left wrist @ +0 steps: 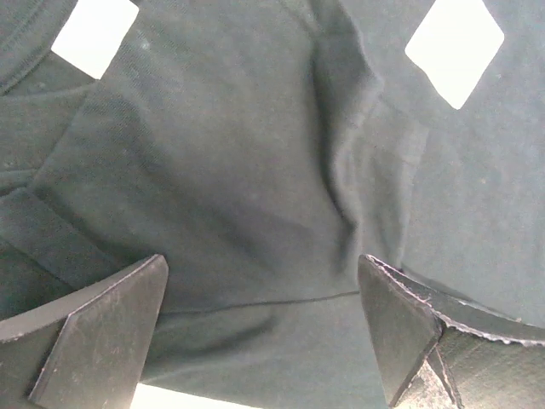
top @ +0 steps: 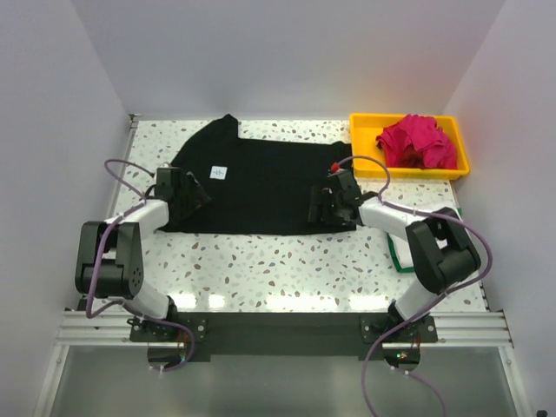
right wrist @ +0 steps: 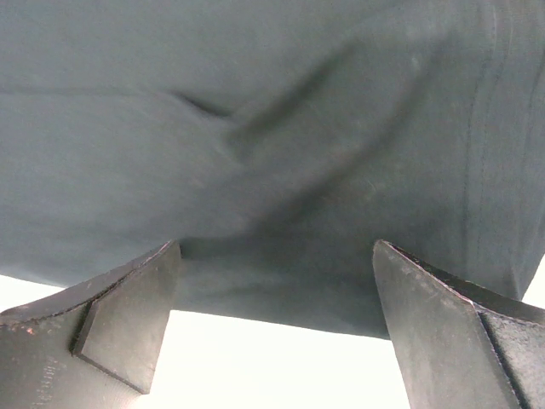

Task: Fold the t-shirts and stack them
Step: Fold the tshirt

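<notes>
A large black t-shirt (top: pixel 261 187) lies spread across the middle of the table, its small white label (top: pixel 219 173) towards the left. My left gripper (top: pixel 187 195) is low over the shirt's left side, open, with black cloth (left wrist: pixel 255 170) beneath its fingers (left wrist: pixel 94 332). My right gripper (top: pixel 326 204) is at the shirt's right near corner, open. Its fingertips are over the cloth just inside the shirt's near edge (right wrist: pixel 281 290) without clamping it. A magenta t-shirt (top: pixel 417 143) is bunched in the tray. White and green cloth (top: pixel 398 252) shows under the right arm, mostly hidden.
A yellow plastic tray (top: pixel 365 126) stands at the back right corner. White walls close in the table on the left, back and right. Bare speckled tabletop (top: pixel 261 261) runs between the shirt and the arm bases.
</notes>
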Robot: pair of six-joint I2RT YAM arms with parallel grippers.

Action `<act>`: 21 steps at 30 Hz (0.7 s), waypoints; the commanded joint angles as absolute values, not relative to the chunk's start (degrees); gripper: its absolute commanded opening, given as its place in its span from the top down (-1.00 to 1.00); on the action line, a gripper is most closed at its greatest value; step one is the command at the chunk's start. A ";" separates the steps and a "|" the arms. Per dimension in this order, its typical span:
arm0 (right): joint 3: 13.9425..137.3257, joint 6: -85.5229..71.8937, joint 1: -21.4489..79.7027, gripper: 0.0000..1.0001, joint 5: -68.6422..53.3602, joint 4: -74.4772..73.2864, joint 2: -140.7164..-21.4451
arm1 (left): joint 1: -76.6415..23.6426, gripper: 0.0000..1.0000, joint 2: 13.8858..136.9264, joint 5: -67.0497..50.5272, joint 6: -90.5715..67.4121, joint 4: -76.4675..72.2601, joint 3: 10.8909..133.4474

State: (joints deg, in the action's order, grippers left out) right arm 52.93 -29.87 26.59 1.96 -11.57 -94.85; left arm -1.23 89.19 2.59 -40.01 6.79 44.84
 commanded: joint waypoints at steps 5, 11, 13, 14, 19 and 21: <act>42.21 -33.92 26.28 -0.97 3.34 -12.30 -91.06 | 1.58 -1.00 87.81 6.59 -44.11 15.72 38.08; 32.10 -37.26 26.19 -0.97 1.24 -16.25 -80.98 | 1.50 -1.00 76.83 10.01 -50.34 24.25 29.90; 30.42 -37.70 26.28 -0.97 -1.04 -17.31 -78.41 | 1.58 -1.00 72.52 9.76 -51.67 26.62 28.13; 29.19 -37.88 26.37 -0.97 -1.75 -18.10 -77.44 | 1.58 -1.00 71.20 9.76 -53.16 28.20 26.56; 26.72 -39.11 26.37 -0.97 -5.27 -18.81 -72.95 | 1.50 -1.00 62.50 12.30 -57.47 33.30 22.42; 26.10 -39.64 26.37 -0.97 -5.62 -19.07 -71.99 | 1.58 -1.00 59.09 12.31 -57.66 34.54 21.89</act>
State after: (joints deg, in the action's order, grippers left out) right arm 29.63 -38.00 26.61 -4.62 -8.12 -71.64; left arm 0.58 60.90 7.33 -55.42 20.60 25.74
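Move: The black t-shirt lies flat under both open grippers, its middle about 7 cm ahead and 17 cm to the right of the left hand, some 10 cm ahead and 13 cm to the left of the right hand. Its near hem runs roughly 8 cm straight behind the left hand and 5 cm straight behind the right; the white label is about 10 cm ahead and 6 cm right of the left hand. The folded white pile sits some 24 cm right of the right hand and 5 cm back. Wide-open fingertips of both hands stay down on the cloth and drag the t-shirt back towards the table's near edge, almost level: the left hand about 11 cm, turning some 15 degrees counter-clockwise on the way, the right hand about 9 cm and a little to its right, rolling its left side up. Neither gripper closes. ##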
